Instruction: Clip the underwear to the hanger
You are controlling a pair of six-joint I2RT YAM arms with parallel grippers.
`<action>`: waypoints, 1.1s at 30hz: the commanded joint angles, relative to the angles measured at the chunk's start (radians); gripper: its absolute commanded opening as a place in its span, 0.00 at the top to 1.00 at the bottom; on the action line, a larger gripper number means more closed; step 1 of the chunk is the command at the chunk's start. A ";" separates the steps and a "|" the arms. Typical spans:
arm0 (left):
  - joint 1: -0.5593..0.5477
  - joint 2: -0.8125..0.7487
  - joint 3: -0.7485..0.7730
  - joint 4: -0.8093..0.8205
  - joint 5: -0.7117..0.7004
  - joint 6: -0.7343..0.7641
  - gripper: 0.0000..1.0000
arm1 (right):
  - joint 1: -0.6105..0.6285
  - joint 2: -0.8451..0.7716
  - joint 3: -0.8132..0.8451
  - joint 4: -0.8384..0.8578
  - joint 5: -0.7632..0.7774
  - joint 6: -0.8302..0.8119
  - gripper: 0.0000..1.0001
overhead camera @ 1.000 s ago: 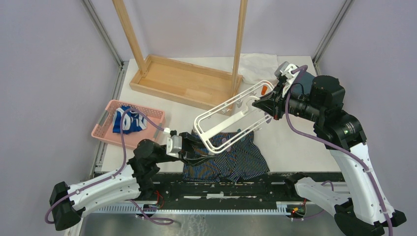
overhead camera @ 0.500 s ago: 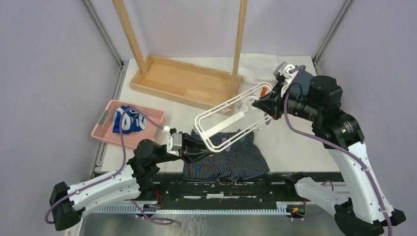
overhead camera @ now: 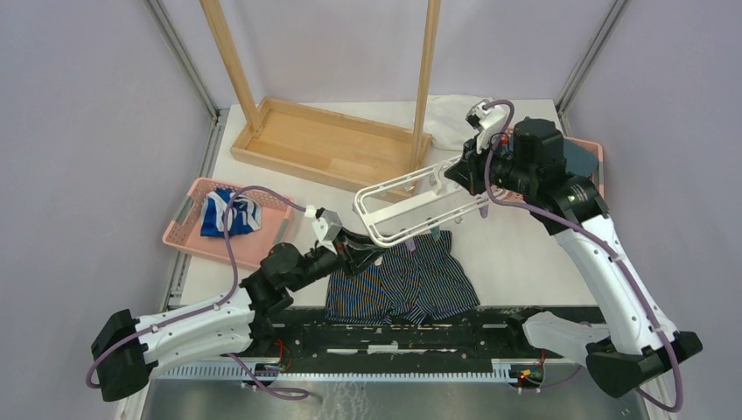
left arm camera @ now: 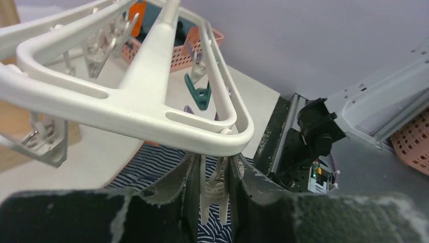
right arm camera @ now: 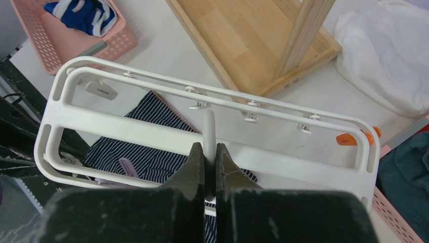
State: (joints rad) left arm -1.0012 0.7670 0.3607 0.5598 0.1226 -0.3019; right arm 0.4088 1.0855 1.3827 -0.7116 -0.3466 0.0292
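The underwear, navy with thin stripes, lies flat on the table near the front edge. Above it the white hanger is held roughly level in the air. My right gripper is shut on its hook, fingertips pinching the stem. My left gripper reaches up under the hanger's near-left corner. In the left wrist view its fingers press both sides of a white clip dangling from that corner, with striped underwear below. An orange clip hangs at the frame's far end.
A tall wooden rack stands at the back. A pink basket at left holds a blue-and-white garment. A white cloth lies at back right, beside another pink basket with teal cloth. A teal clip hangs mid-frame.
The right arm lowered the hanger and turned it slightly. My left gripper moved down to the hanger's corner and narrowed its jaws onto the white clip.
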 commanded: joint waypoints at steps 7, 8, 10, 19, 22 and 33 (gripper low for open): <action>0.004 0.060 -0.088 0.073 -0.260 -0.087 0.97 | -0.001 0.182 0.030 0.212 0.083 0.029 1.00; 0.013 0.070 -0.092 0.077 -0.272 -0.081 0.97 | -0.001 0.208 0.041 0.215 0.088 0.030 1.00; 0.051 0.093 -0.105 0.096 -0.274 -0.083 0.97 | 0.000 0.260 0.062 0.218 0.100 0.041 1.00; 0.356 0.318 -0.120 0.279 -0.035 -0.160 0.97 | 0.057 0.419 0.115 0.230 0.270 0.101 1.00; 0.361 0.392 -0.111 0.347 -0.033 -0.138 0.97 | 0.073 0.464 0.116 0.239 0.321 0.122 1.00; 0.367 0.428 -0.082 0.327 -0.041 -0.086 0.97 | 0.076 0.567 0.124 0.348 0.272 0.081 0.86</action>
State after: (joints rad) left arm -0.6415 1.2247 0.2470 0.8398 0.0952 -0.4213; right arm 0.4843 1.6394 1.4307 -0.4942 -0.0494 0.1261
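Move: Both hands already hold the white hanger: the left by the clip at its left end, the right by its hook. For the left hand, the left end of the underwear's waistband lies about 24 cm ahead, 10 cm left and 28 cm below; the left basket is some 27 cm ahead and 44 cm left. From the right hand, the waistband's middle is roughly 9 cm ahead, 10 cm left and 37 cm below, with the stand's right post foot 30 cm ahead and 3 cm left. Down and forward together, both arms lower the hanger towards the waistband, the right by some 15 cm, the left a little less, both drifting left. The left wrist swings about 20 degrees counter-clockwise and tips down; it stops reaching forward before it stops sinking. The right turns slightly clockwise and tips down. The left fingers keep the clip pinched, the right keep the hook. ##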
